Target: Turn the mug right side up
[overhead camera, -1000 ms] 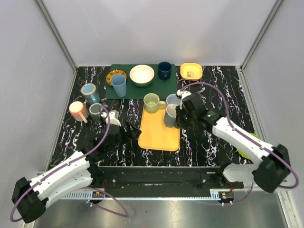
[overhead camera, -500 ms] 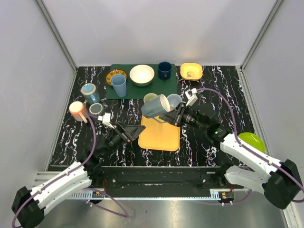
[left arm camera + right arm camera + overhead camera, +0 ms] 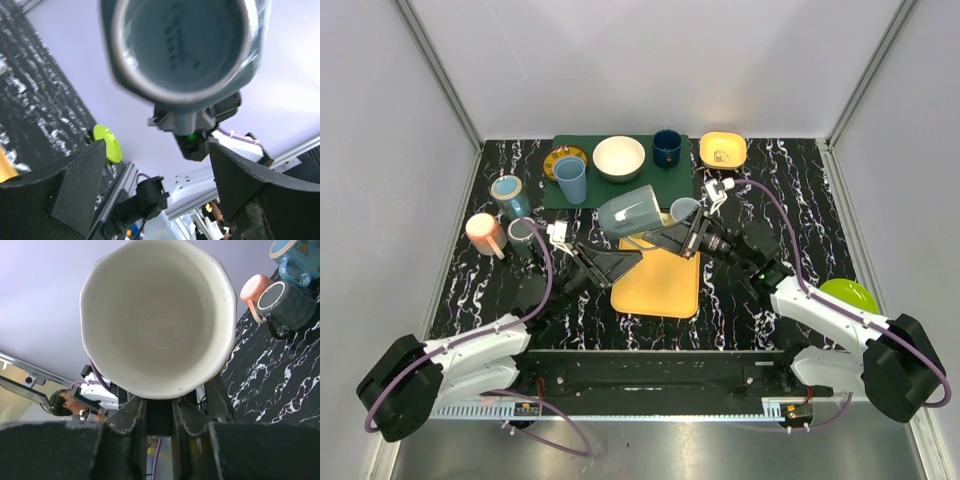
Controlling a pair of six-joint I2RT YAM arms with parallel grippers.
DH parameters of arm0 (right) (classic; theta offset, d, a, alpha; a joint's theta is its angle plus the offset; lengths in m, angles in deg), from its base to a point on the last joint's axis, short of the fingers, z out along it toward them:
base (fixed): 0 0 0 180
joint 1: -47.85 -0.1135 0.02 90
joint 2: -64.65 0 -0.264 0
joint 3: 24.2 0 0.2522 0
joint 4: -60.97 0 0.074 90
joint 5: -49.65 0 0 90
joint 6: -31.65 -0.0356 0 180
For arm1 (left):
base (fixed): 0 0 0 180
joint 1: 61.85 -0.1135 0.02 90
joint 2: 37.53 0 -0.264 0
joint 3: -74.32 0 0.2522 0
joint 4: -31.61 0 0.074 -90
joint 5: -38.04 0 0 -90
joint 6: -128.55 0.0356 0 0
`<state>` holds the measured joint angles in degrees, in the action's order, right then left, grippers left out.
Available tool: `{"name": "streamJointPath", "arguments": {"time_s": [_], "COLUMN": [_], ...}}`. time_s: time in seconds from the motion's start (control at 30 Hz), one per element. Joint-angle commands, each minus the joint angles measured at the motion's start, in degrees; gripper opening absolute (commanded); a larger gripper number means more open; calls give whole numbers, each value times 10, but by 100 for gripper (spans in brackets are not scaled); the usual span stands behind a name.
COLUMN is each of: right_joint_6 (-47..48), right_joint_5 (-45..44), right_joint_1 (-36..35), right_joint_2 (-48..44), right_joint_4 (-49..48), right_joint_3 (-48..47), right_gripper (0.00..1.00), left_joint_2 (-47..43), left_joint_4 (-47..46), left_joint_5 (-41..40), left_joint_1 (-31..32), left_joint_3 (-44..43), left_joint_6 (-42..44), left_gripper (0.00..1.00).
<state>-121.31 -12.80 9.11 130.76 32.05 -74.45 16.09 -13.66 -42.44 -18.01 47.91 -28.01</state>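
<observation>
A grey-blue mug (image 3: 630, 212) with a white inside hangs tilted on its side above the yellow tray (image 3: 655, 290). My right gripper (image 3: 668, 233) is shut on the mug at its lower edge. In the right wrist view the mug's open mouth (image 3: 157, 320) faces the camera just above that gripper (image 3: 159, 402). My left gripper (image 3: 625, 262) is open below and left of the mug, not touching it. In the left wrist view the mug's base (image 3: 182, 45) fills the top, beyond my left gripper (image 3: 160, 185) and its wide-apart fingers (image 3: 75, 190).
On the green mat (image 3: 675, 182) stand a white bowl (image 3: 619, 157), a dark blue cup (image 3: 667, 147) and a light blue cup (image 3: 570, 180). A yellow bowl (image 3: 722, 150) is at the back right. Pink (image 3: 485, 233), dark grey (image 3: 523, 235) and blue (image 3: 507, 193) mugs stand left. A green plate (image 3: 850, 295) lies right.
My right gripper has lifted the mug off the tray and tipped it onto its side. My left gripper has swung right and up under it, staying open.
</observation>
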Motion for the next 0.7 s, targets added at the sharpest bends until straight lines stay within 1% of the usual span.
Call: {"name": "streamJointPath", "arguments": {"time_s": [0.0,0.1,0.2,0.3,0.33,0.37,0.47,0.53,0.57,0.67], "right_joint_6": [5,14,19,20,21,23,33,43,49,75], "right_joint_5": [20,22,25,29,29,29,34,40,43,44], "right_joint_1": [-4,-5,-5,-6,-6,-8,-11,-14,-16,-20], "right_joint_2": [-30,-37,-42,-45,-46,-48,-51,-51,-52,-60], "right_joint_4": [-84,-72,-63,-64,-62,-61,-48,-37,-28,16], "right_joint_3": [-24,-19,-16,-11,-10,-8,-5,-4,-5,-6], "right_gripper": [0,0,0,0,0,0,0,0,0,0], "left_joint_2": [32,41,42,41,44,45,53,62,64,70], "left_joint_4": [-148,-158,-136,-118,-120,-124,-118,-133,-148,-138], "left_joint_5": [18,23,23,2,-2,-4,-7,-16,-22,-11], "left_joint_1": [2,2,2,2,2,1,1,1,1,1], "left_joint_3": [-47,-65,-85,-92,-92,-95,-106,-106,-107,-131], "left_joint_6": [-25,-26,-16,-10,-11,-11,-11,-17,-22,-21], "left_gripper": [86,85,83,71,63,58,49,46,43,40]}}
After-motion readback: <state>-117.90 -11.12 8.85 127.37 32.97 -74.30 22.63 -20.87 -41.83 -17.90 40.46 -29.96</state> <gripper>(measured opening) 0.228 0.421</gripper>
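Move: The right hand holds the gray mug on its side by the handle; its body lies about 4 cm ahead, 3 cm left and 2 cm above. From the left hand it lies some 6 cm ahead and 6 cm up. From the left hand, below: the green mug 16 cm ahead, 2 cm right, 15 cm down; the light-blue mug 17 cm ahead, 12 cm right, 15 cm down; the tray 6 cm ahead, 6 cm right, 19 cm down. The left hand rises about 5 cm to the mug's handle, fingers half closing around it; the right keeps hold. ##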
